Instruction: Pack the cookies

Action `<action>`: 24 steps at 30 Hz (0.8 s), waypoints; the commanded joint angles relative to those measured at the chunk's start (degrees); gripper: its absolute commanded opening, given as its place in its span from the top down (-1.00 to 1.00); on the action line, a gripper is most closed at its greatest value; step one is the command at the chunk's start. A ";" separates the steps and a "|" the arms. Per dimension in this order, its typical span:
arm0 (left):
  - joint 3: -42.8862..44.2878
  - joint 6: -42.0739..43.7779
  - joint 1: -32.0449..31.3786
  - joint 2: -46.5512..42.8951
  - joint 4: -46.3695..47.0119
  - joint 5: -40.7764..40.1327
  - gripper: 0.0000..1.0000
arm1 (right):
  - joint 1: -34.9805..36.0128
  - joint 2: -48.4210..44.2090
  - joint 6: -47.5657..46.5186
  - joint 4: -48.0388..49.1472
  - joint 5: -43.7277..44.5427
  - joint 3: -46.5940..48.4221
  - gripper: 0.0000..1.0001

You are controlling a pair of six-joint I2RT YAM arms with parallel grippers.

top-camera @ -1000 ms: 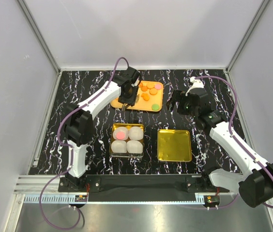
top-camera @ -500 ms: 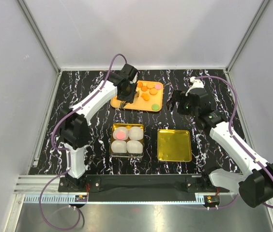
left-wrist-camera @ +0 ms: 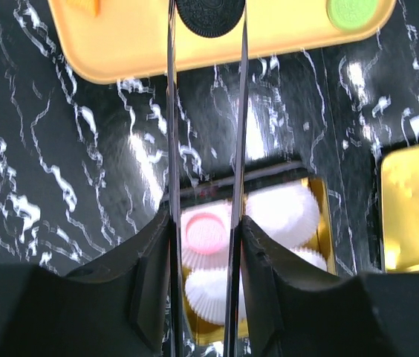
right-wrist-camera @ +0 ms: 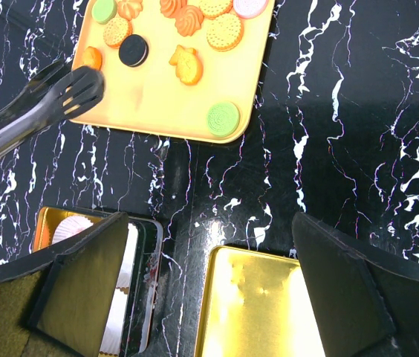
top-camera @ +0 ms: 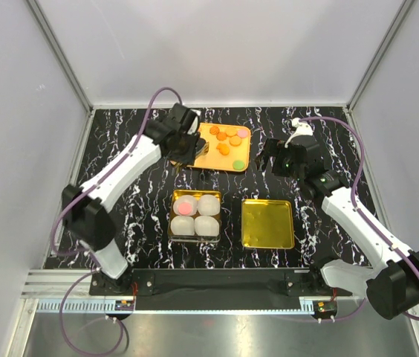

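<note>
Several cookies [top-camera: 228,141] lie on the orange tray [top-camera: 215,161] at the back: orange ones, a pink one, a black cookie [right-wrist-camera: 134,50] and two green cookies [right-wrist-camera: 223,117]. My left gripper [top-camera: 189,151] is shut on black tongs [right-wrist-camera: 46,104], whose slotted tips hover over the tray's near left corner beside an orange cookie [right-wrist-camera: 91,58], with nothing between them. The black cookie [left-wrist-camera: 209,16] shows beyond the tong arms [left-wrist-camera: 171,111]. One pink cookie [top-camera: 185,207] sits in a paper cup inside the gold tin [top-camera: 174,195]. My right gripper [top-camera: 273,160] hangs open and empty right of the tray.
The gold tin holds white paper cups [top-camera: 208,204] in the middle near side. A gold lid [top-camera: 267,223] lies flat to its right. The black marbled table [top-camera: 128,171] is walled at the sides and back.
The left arm has swung out to the left and its wrist has drawn back over the tray's left edge, carrying the tongs along. The right arm has not moved.
</note>
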 commanded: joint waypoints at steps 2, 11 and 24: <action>-5.59 -0.44 -1.67 -9.70 0.20 1.98 0.18 | -0.26 -0.81 -0.96 0.99 0.47 0.94 -0.99; -14.49 -2.90 -7.29 -18.86 -1.99 2.60 0.17 | -0.26 -0.28 -0.97 0.99 0.65 0.94 -1.00; -21.08 -7.03 -15.29 -25.28 -5.42 1.37 0.17 | -0.26 -0.45 -1.05 1.08 1.61 0.76 -0.99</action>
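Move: The left hand holds tongs pinching a black cookie. The box's far-right paper cup lies about 13 cm back and 6 cm to this hand's right, some 15 cm below. The pink cookie in the far-left cup is 7 cm to the left of that cup; the near-right cup is 6 cm nearer the base. The cookie tray's middle is 5 cm ahead and 7 cm right. From the idle right hand, the far-right cup is about 11 cm back and 18 cm left. Back towards the base the left arm swings about 15 cm, nearly level after a rise of a centimetre or so, bringing the black cookie from the orange tray's near edge to above the box's far-right cup. The wrist yaws some 10 degrees clockwise, swinging the tong tips rightward, while the fingers keep their hold on the tongs. ##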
